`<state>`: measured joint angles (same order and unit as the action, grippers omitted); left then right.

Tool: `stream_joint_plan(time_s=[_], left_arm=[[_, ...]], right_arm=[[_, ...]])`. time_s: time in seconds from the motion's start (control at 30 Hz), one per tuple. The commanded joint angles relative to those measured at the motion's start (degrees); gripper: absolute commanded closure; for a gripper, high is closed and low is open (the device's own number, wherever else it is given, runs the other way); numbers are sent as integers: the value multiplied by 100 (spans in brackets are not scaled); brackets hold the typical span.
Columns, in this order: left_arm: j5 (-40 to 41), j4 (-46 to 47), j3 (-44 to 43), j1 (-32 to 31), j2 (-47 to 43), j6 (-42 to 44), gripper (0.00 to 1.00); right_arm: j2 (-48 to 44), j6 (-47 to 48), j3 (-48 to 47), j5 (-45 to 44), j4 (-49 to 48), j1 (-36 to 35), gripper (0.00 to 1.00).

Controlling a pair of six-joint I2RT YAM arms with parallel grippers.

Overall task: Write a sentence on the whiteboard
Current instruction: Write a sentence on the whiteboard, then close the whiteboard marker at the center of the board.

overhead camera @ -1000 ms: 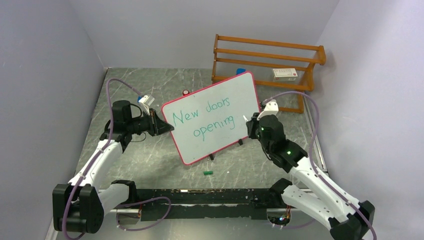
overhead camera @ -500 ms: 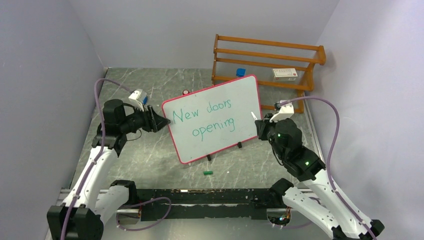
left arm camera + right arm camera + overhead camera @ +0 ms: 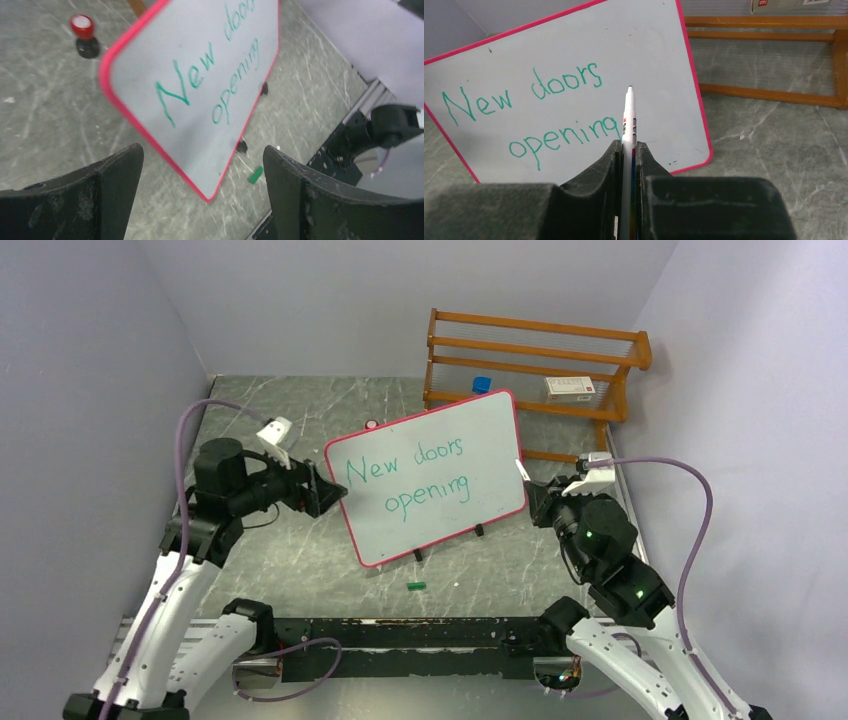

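Observation:
The whiteboard (image 3: 490, 430) stands tilted on its small black feet mid-table, with a pink-red rim. The sentence (image 3: 407, 480) "New doors opening" runs across it in green, in two lines. My left gripper (image 3: 333, 492) is open just off the board's left edge. In the left wrist view, its fingers (image 3: 201, 150) stand wide apart with the whiteboard (image 3: 140, 85) and sentence (image 3: 220, 75) beyond them. My right gripper (image 3: 532, 492) sits right of the board, shut on a white marker (image 3: 628, 112). The marker tip points at the whiteboard (image 3: 649, 60) near the sentence (image 3: 549, 115), and it is off the surface.
A wooden rack (image 3: 535, 360) stands at the back right, with a small white box (image 3: 570, 388) on it. A blue cap (image 3: 481, 384) shows behind the board. A red-topped object (image 3: 372, 424) stands behind its left corner. A green marker cap (image 3: 416, 585) lies in front of the board.
My left gripper has opened, let go of the board's left edge and drawn back a little. My right arm has pulled back to the right with the marker, away from the writing.

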<state>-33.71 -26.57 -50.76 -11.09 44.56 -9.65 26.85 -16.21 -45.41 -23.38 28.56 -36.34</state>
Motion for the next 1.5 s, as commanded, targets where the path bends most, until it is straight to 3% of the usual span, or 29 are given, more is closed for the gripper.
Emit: stream_joint_plan(time_s=[0.0,0.17,0.63,0.93,1.33,1.47], left_arm=[[872,-467,-188,-1047,235,59,9],[1961,-436,-416,-2459,754,26,9],[3793,-235,-510,-5421,2460,57,15],[3430,-191,-643,-5720,3746,546,24],[3063,-419,-1010,-5723,5057,1221,50],[2928,-248,-999,-5729,5314,1203,55]], right_arm=[[-172,70,110,-52,-55,39,100],[-279,64,131,-115,-37,39,100],[-594,56,246,-377,-31,39,100],[-710,31,291,-505,-81,39,100],[-868,55,337,-607,-121,39,100],[-871,65,340,-636,-144,35,100]])
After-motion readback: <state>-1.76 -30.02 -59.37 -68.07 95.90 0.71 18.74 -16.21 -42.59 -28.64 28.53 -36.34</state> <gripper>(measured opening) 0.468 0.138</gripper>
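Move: The green marker cap lies on the table about 18 cm to the right of the open left hand, some 11 cm back towards the base and 29 cm below. The whiteboard's near black foot stands roughly 6 cm beyond the cap, level with it sideways; the board's middle is about 5 cm ahead of the hand, 17 cm right and 8 cm lower. From the right hand, holding the marker, the cap is about 10 cm back, 18 cm left and 30 cm below. Towards the green cap, the left hand leaves the whiteboard's left edge, swinging right, back and down, then sinks almost straight until it has dropped some 24 cm. Its wrist turns about 60 degrees to bring the fingers from pointing forward-right to nearly down, while they close to about half open. The right hand keeps the marker pinched and drifts about 3 cm right, away from the board. ##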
